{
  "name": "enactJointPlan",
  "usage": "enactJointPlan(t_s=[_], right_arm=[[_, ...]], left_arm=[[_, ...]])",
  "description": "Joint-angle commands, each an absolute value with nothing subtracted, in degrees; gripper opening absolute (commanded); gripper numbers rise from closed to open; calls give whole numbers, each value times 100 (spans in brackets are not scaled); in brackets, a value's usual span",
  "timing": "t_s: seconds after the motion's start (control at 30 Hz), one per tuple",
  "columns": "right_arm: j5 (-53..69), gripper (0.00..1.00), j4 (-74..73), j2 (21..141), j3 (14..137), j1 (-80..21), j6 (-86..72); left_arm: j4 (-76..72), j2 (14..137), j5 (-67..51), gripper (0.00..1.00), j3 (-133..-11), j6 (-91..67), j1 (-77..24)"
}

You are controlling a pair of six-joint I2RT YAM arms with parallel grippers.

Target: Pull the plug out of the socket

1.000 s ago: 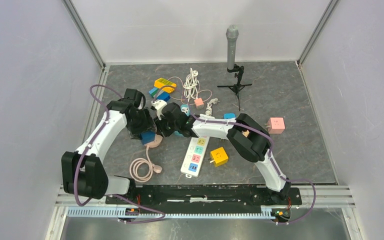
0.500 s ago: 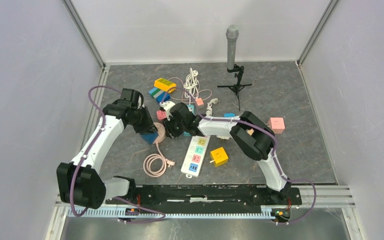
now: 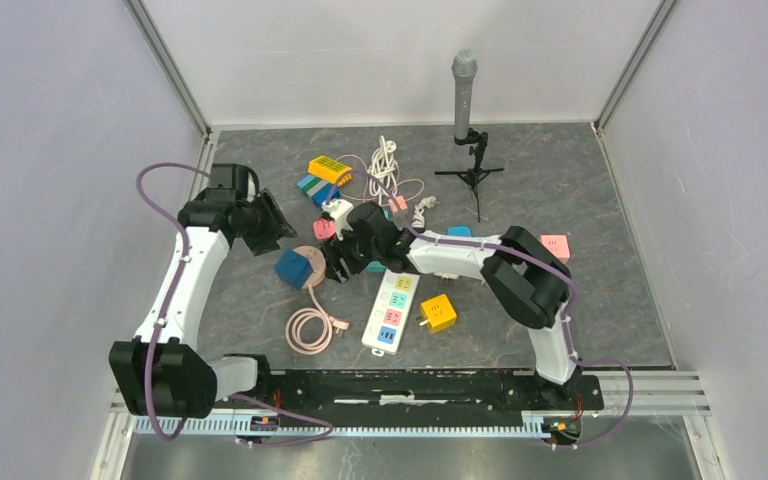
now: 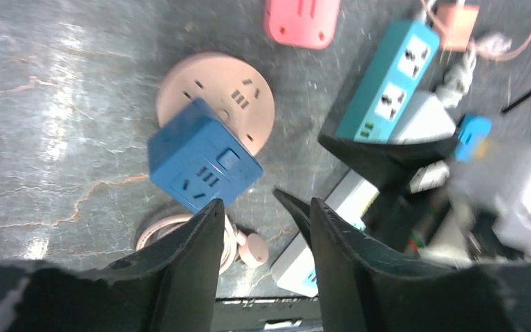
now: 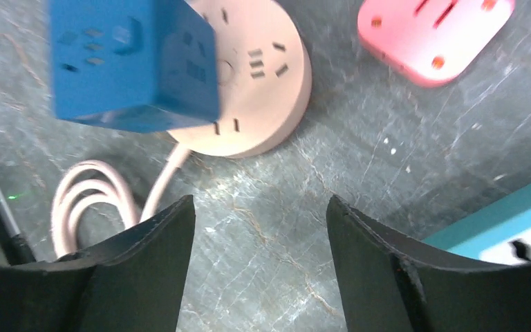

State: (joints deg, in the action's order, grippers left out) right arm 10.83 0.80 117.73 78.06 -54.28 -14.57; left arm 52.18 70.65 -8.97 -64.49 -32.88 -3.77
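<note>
The blue cube plug point(image 3: 293, 268) lies tilted on the table, overlapping the left edge of the round pink socket point(image 3: 316, 256); I cannot tell whether its pins are still in. The cube point(image 4: 204, 155) and the socket point(image 4: 238, 93) both show ahead of my left gripper point(image 4: 266, 207), which is open, empty and drawn back from them. In the top view my left gripper point(image 3: 276, 227) hangs up-left of the cube. My right gripper point(image 3: 336, 268) is just right of the socket. It point(image 5: 259, 204) is open over bare table, with the cube point(image 5: 131, 59) and the socket point(image 5: 256, 83) beyond its fingertips.
The socket's pink cable coil point(image 3: 308, 328) lies toward the near edge. A white power strip point(image 3: 390, 310), a yellow cube point(image 3: 438, 312) and a pink cube point(image 3: 555, 248) sit to the right. A teal strip point(image 4: 387, 90), a pink flat adapter point(image 5: 435, 34), a white cable point(image 3: 385, 165) and a microphone tripod point(image 3: 463, 95) lie behind.
My left gripper has let go of the blue cube and pulled back up and to the left. My right gripper has opened beside the socket. The cable coil has shifted to the right.
</note>
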Motion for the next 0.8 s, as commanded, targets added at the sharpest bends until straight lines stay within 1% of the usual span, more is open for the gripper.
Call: enactJointPlan(t_s=[0.0,0.07,0.13,0.27,0.33,0.4,0.5,0.7,0.77], right_arm=[[1211,80,939,10906,7625,-5533,-1131],[1148,86,1006,10889,7717,-5657,-851],[1056,90,891,11039,7993,-5805,-591],[628,95,439,11556,8745,-6050,-178],[475,96,372,11768,9008,-6137,-51],[373,97,332,12009,9257,-6212,140],[198,98,160,12387,9652,-6271,185],[49,98,59,12889,10009,-6293,211],[44,95,-126,13010,10153,-6293,193]], left_arm=[[5234,7087,-603,58,-6786,-3568,-10],[5163,7198,-589,63,-6842,-3603,184],[5125,7338,-597,70,-6879,-3638,285],[5080,7585,-549,81,-6893,-3644,473],[5052,7695,-491,91,-6840,-3706,555],[5001,7825,-489,97,-6761,-3791,643],[5001,7954,-465,99,-6709,-3814,759],[4870,8151,-285,99,-6544,-3876,964],[4869,8234,-352,98,-6510,-3857,982]])
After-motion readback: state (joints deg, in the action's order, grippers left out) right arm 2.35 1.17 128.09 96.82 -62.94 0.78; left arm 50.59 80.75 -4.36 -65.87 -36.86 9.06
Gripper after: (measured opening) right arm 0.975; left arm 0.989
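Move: The blue plug, still seated on the pink round socket, lies about 9 cm left and 1 cm ahead of the right hand, roughly level with it. The socket is some 5 cm left, 2 cm ahead and 4 cm below; the pink plug 8 cm ahead, 2 cm left and 4 cm below. From the left hand the blue plug is about 2 cm right, neither ahead nor back, and 12 cm below. Right hand, opening, arcs about 9 cm left, up then down over the blue plug; left hand opens, swinging leftward. ##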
